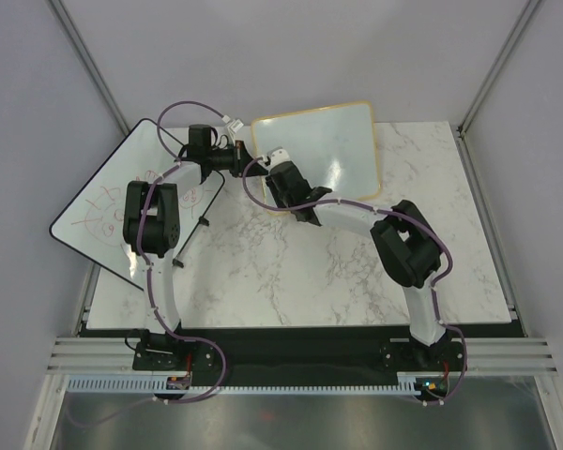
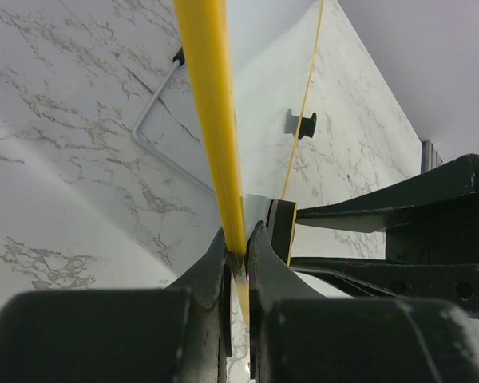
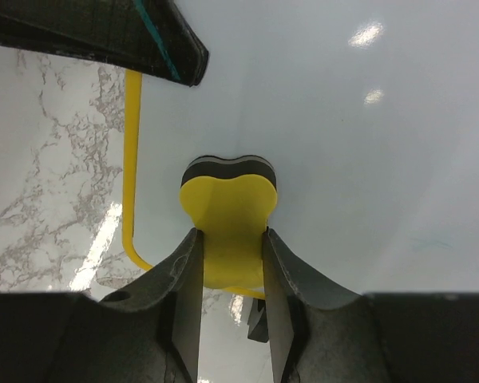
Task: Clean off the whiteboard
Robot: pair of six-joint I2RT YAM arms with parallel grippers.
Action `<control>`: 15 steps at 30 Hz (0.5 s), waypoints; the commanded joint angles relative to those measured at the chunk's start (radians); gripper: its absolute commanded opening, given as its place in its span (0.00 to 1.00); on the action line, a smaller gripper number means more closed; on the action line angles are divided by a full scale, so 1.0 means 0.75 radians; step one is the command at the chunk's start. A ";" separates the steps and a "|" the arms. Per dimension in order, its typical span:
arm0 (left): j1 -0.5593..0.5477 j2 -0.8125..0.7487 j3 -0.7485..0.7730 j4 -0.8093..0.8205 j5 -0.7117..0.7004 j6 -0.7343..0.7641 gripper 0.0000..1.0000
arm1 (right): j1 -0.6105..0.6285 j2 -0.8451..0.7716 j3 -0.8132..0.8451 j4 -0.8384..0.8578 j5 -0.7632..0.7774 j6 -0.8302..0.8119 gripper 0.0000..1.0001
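Note:
The whiteboard (image 1: 333, 141), tan-framed with rounded corners, stands tilted at the back of the table. My left gripper (image 1: 245, 156) is shut on its left frame edge. In the left wrist view that yellow-looking frame edge (image 2: 214, 120) runs straight down between the closed jaws of the left gripper (image 2: 241, 255). My right gripper (image 1: 275, 162) is over the board's lower left area, shut on a yellow eraser (image 3: 227, 199) with a black felt face. The eraser rests against the white surface (image 3: 351, 120) near the board's corner (image 3: 132, 159). One black foot (image 2: 302, 124) shows behind the board.
A larger black-edged whiteboard with red scribbles (image 1: 113, 202) leans off the table's left side. A bent wire stand (image 2: 156, 136) lies on the marble tabletop (image 1: 291, 272). The right arm's black fingers (image 2: 383, 214) sit close beside my left gripper.

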 commanded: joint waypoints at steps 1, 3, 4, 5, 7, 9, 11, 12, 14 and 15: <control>-0.032 -0.070 -0.018 -0.078 -0.078 0.171 0.02 | -0.118 0.008 -0.032 0.048 0.105 0.067 0.00; -0.030 -0.075 -0.018 -0.092 -0.082 0.189 0.02 | -0.204 -0.037 -0.092 0.048 0.172 0.092 0.00; -0.032 -0.079 -0.018 -0.096 -0.086 0.195 0.02 | -0.233 -0.051 -0.110 0.046 0.209 0.100 0.00; -0.034 -0.081 -0.018 -0.100 -0.086 0.199 0.02 | -0.302 -0.069 -0.141 0.046 0.250 0.108 0.00; -0.034 -0.083 -0.018 -0.108 -0.092 0.208 0.02 | -0.366 -0.078 -0.161 0.040 0.277 0.133 0.00; -0.034 -0.085 -0.014 -0.113 -0.092 0.218 0.02 | -0.409 -0.078 -0.172 0.042 0.291 0.125 0.00; -0.036 -0.085 -0.008 -0.125 -0.096 0.226 0.02 | -0.383 -0.055 -0.147 0.046 0.263 0.041 0.00; -0.036 -0.085 -0.008 -0.125 -0.098 0.228 0.02 | -0.364 -0.047 -0.135 0.044 0.262 0.041 0.00; -0.038 -0.085 -0.004 -0.135 -0.098 0.236 0.02 | -0.287 -0.025 -0.096 0.054 0.240 -0.051 0.00; -0.038 -0.085 -0.002 -0.137 -0.098 0.236 0.02 | -0.258 -0.022 -0.090 0.061 0.169 -0.074 0.00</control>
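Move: The right hand already holds the yellow eraser on the whiteboard's near left corner; the board's right part, still smudged, lies about 21 cm to its right, 9 cm ahead and 3 cm higher. The board's left clip is roughly 6 cm right and 5 cm back, the right clip about 20 cm right and 2 cm back, both some 4 cm lower. From the left hand, pinching the left frame, that right part is about 23 cm right and 5 cm ahead, about level. Sweep the right gripper, eraser still pinched and kept on the board, about 17 cm to the right and 7 cm forward, climbing a little with the board's slope, towards its right part. Turn the hand some 25 degrees clockwise on the way, quick in the middle and easing off at the end. Keep the left gripper shut on the left frame to steady the board. ##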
